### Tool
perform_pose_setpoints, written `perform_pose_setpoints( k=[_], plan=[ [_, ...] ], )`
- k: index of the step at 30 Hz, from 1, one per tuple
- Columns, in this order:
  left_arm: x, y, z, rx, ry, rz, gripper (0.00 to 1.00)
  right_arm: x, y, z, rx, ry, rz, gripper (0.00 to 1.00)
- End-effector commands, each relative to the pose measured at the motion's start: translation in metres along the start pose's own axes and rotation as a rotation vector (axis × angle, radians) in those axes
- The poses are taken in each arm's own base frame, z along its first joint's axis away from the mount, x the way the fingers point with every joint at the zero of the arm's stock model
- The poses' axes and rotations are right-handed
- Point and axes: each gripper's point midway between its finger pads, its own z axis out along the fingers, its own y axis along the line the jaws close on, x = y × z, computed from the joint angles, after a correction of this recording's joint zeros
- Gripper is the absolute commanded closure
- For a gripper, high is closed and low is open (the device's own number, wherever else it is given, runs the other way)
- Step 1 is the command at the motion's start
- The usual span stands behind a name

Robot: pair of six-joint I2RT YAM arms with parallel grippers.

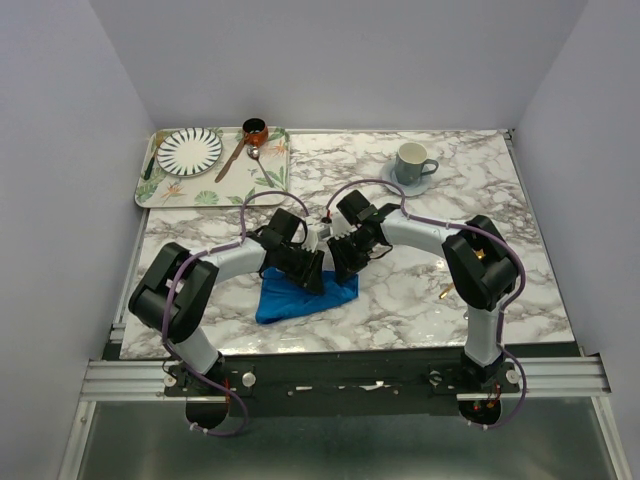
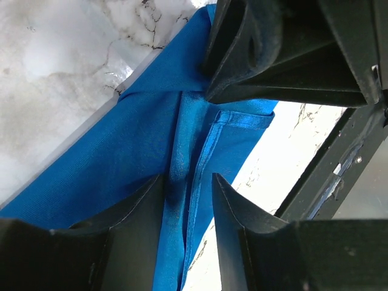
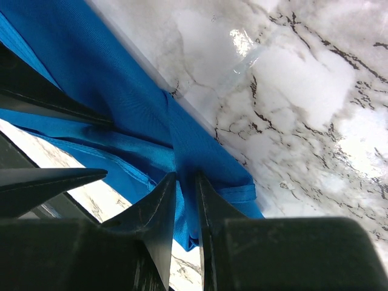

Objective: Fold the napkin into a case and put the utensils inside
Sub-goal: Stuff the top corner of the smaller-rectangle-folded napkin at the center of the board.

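The blue napkin (image 1: 290, 300) lies bunched on the marble table near the front, partly lifted between both grippers. My right gripper (image 3: 185, 176) is shut on a raised fold of the napkin (image 3: 109, 73); from above it sits at the cloth's upper right (image 1: 345, 262). My left gripper (image 2: 188, 179) straddles another ridge of the napkin (image 2: 109, 176), jaws apart; the cloth touches only the left finger (image 2: 139, 212). From above it sits close beside the right one (image 1: 305, 268). A gold-coloured utensil (image 1: 445, 292) peeks out beside the right arm.
A patterned tray (image 1: 165, 190) at the back left holds a striped plate (image 1: 189, 150), a silver spoon (image 1: 235, 158) and a copper cup (image 1: 255, 130). A grey mug on a saucer (image 1: 411, 165) stands at the back right. The table's front rail (image 1: 340, 375) is close.
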Motion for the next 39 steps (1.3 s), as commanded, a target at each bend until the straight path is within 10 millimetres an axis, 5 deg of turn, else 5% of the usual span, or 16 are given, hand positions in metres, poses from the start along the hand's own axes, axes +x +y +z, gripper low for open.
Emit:
perform_pose_setpoints(
  k=[1, 5, 13, 26, 33, 39],
  plan=[
    [0.002, 0.001, 0.005, -0.02, 0.007, 0.028, 0.5, 0.016, -0.036, 0.022, 0.14, 0.057, 0.003, 0.72],
    [0.003, -0.005, 0.007, -0.024, 0.011, 0.061, 0.47, 0.016, -0.036, 0.022, 0.14, 0.057, 0.005, 0.72],
    [0.007, -0.006, 0.01, -0.102, 0.013, 0.106, 0.58, 0.018, -0.038, 0.023, 0.145, 0.062, 0.011, 0.72],
    [0.012, -0.001, 0.016, -0.097, 0.05, 0.04, 1.0, -0.002, -0.017, -0.001, 0.097, -0.018, -0.009, 0.85],
    [0.006, -0.005, 0.017, -0.025, 0.055, -0.005, 1.0, -0.006, -0.01, -0.011, 0.082, -0.043, -0.01, 0.99],
    [-0.004, -0.017, 0.014, 0.042, 0.034, -0.018, 1.0, -0.011, 0.002, -0.017, 0.032, -0.082, -0.028, 0.99]
  ],
)
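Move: My left hand's open fingers straddle the raised hem fold of the napkin, which lies practically under its hand point, about 1 cm down. From that hand, the napkin's far right corner is some 8 cm right and 4 cm ahead, its near left corner about 13 cm left and 6 cm back. My right hand has its slightly open tips over the end flap fold, about 1 cm down. From it, the far right corner is about 2 cm ahead and 3 cm right. I push my left fingertips about 1.5 cm to the right along the napkin, towards my right hand, easing slightly back and then forward again, and shut them fully on the hem fold, pinching it. My right hand stays nearly in place over the end flap and closes its small gap late on, nipping the cloth there. ##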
